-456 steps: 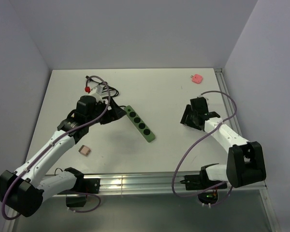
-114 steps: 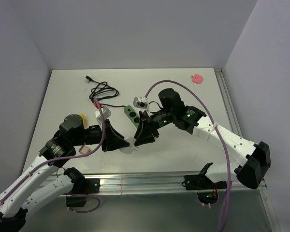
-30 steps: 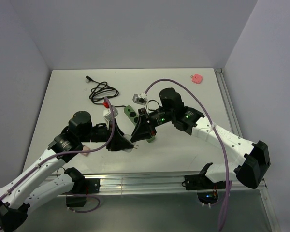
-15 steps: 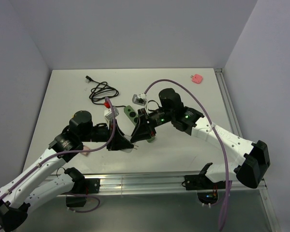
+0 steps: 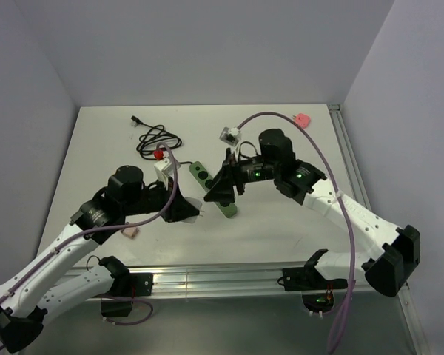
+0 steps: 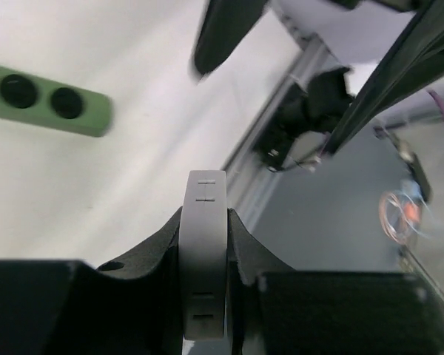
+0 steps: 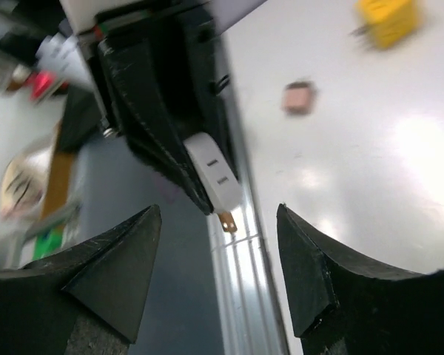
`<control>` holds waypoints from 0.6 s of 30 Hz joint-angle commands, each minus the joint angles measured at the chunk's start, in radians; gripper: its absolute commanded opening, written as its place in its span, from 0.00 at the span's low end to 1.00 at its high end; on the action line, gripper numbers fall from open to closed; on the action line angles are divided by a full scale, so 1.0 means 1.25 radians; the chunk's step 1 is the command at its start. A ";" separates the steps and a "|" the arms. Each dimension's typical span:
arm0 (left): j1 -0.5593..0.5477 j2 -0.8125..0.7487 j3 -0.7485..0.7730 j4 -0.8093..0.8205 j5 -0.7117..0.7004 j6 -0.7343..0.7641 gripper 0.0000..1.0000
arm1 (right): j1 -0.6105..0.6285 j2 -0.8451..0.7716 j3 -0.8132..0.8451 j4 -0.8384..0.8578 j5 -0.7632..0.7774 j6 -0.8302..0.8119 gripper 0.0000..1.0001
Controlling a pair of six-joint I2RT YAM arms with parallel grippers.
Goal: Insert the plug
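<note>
A white plug [image 6: 204, 259] stands edge-on between the jaws of my left gripper [image 6: 204, 216], which is shut on it. In the right wrist view the plug [image 7: 213, 171] sticks out of the left gripper's black fingers [image 7: 152, 118], its brass prongs [image 7: 227, 220] pointing down. In the top view the left gripper [image 5: 186, 209] holds the plug [image 5: 199, 214] just left of the green power strip [image 5: 200, 173]. My right gripper [image 5: 219, 195] hangs open over the strip, close to the plug and not touching it. The right gripper [image 7: 219, 209] has both fingertips clear of the plug.
A black cable [image 5: 157, 139] lies coiled at the back left. A pink piece [image 5: 302, 119] sits at the far right corner, and a small tan square [image 5: 131, 231] lies under the left arm. A metal rail [image 5: 207, 277] runs along the table's near edge.
The right gripper has opened, let go of the plug and drawn back to the right. The left gripper has closed on the plug and has shifted slightly toward the strip.
</note>
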 commanded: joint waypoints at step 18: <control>0.351 0.313 0.277 -0.322 -0.561 0.139 0.00 | -0.041 -0.138 -0.234 -0.071 0.296 0.058 0.70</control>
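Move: The white plug is already in the left fingers. The power strip's middle lies about 23 cm ahead of the left hand, 5 cm to its right and 24 cm below. The yellow adapter lies some 26 cm ahead and 33 cm left of this hand, the small pink adapter about 9 cm ahead and 22 cm left, both at table height. From the open right hand the strip's middle is roughly 21 cm ahead, 1 cm left and 28 cm below. The white plug, still pinched in the left fingers, is swept about 15 cm forward and 15 cm left, away from the right hand, sinking some 6 cm as the wrist swings counter-clockwise until the fingers point forward and steeply down. The right hand, staying open, first goes forward and right, then drops about 11 cm towards the power strip, easing slightly back and turning some 25 degrees clockwise. ##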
